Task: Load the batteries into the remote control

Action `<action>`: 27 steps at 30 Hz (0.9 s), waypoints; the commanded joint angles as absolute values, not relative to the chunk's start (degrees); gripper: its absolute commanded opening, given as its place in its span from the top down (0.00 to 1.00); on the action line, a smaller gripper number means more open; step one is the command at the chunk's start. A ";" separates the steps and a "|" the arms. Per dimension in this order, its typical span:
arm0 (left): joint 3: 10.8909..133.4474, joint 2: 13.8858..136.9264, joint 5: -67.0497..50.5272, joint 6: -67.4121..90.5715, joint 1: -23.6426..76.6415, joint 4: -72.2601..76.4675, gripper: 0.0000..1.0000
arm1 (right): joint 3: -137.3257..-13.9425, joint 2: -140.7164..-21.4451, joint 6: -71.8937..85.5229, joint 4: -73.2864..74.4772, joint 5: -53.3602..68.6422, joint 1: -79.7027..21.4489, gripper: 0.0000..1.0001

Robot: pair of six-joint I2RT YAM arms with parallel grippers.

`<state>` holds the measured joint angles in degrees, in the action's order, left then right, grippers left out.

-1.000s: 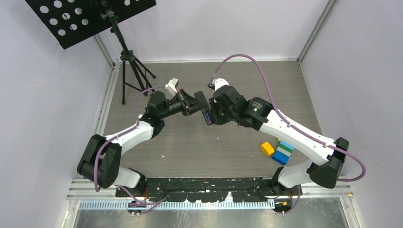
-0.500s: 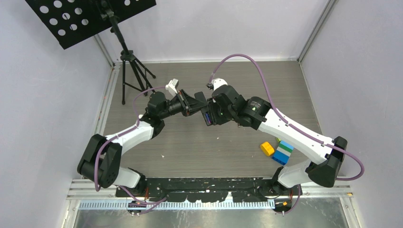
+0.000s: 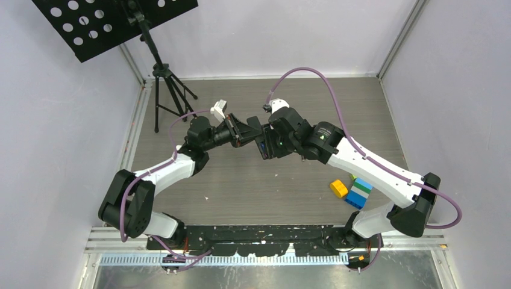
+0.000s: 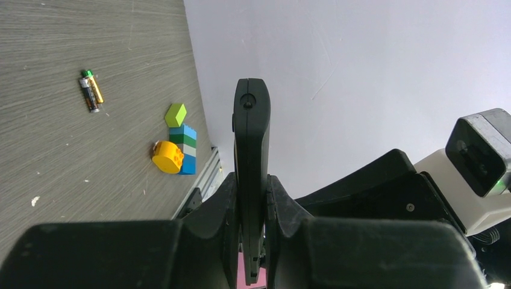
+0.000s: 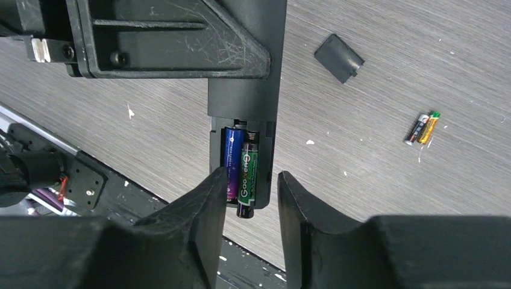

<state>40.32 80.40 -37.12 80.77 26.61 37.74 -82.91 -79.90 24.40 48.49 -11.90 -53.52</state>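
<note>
My left gripper [image 4: 251, 180] is shut on the black remote control [image 4: 251, 150], which shows edge-on and upright in the left wrist view. In the right wrist view the remote control [image 5: 243, 102] has its compartment uncovered, with a purple-blue battery [image 5: 232, 156] and a dark green battery [image 5: 247, 174] side by side in it. The green one sticks out past the compartment's end. My right gripper [image 5: 250, 180] is open just below that end, its fingers apart on either side of the batteries. From above, both grippers meet over mid-table at the remote control [image 3: 261, 146].
Two loose batteries [image 5: 423, 127] and the black battery cover [image 5: 339, 57] lie on the grey table. Coloured toy blocks [image 3: 355, 191] sit at the right. A black music stand [image 3: 114, 24] on its tripod [image 3: 166, 90] stands at the back left.
The right gripper has opened, while its arm has stayed in place. The left arm and the remote control have stayed where they were.
</note>
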 commanded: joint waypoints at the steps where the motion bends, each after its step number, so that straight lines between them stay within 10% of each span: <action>1: 41.24 80.31 -37.44 82.56 26.87 43.77 1.00 | -84.85 -78.53 27.00 47.06 -10.66 -53.97 0.54; 27: 40.76 78.35 -31.24 95.70 26.81 49.65 1.00 | -51.72 -51.78 63.45 7.83 -18.15 -53.54 0.24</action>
<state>40.32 80.97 -33.93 90.15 26.63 44.25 -54.74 -54.22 54.46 21.85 -16.73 -53.52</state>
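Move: The green battery lies only about 1 cm forward, 1 cm left and 1 cm below my open right fingers, in the remote my left hand holds. The blue battery is level ahead, 2 cm left and 1 cm down. Some 22 cm below my right hand lie the battery cover, about 17 cm ahead and 2 cm right, and the loose battery pair, 15 cm ahead and 17 cm right. From my left hand the green battery is 5 cm back, 2 cm right, level. I back my right hand off the green battery: it climbs nearly 5 cm while drawing right and a little back, then sinks about 1 cm again. My fingers spread to roughly twice their gap as the wrist rolls left-side-up some 35 degrees and turns clockwise, the fingertips pointing less steeply down. My left hand keeps its pinch on the remote and lifts it about 2 cm, mostly late on. ##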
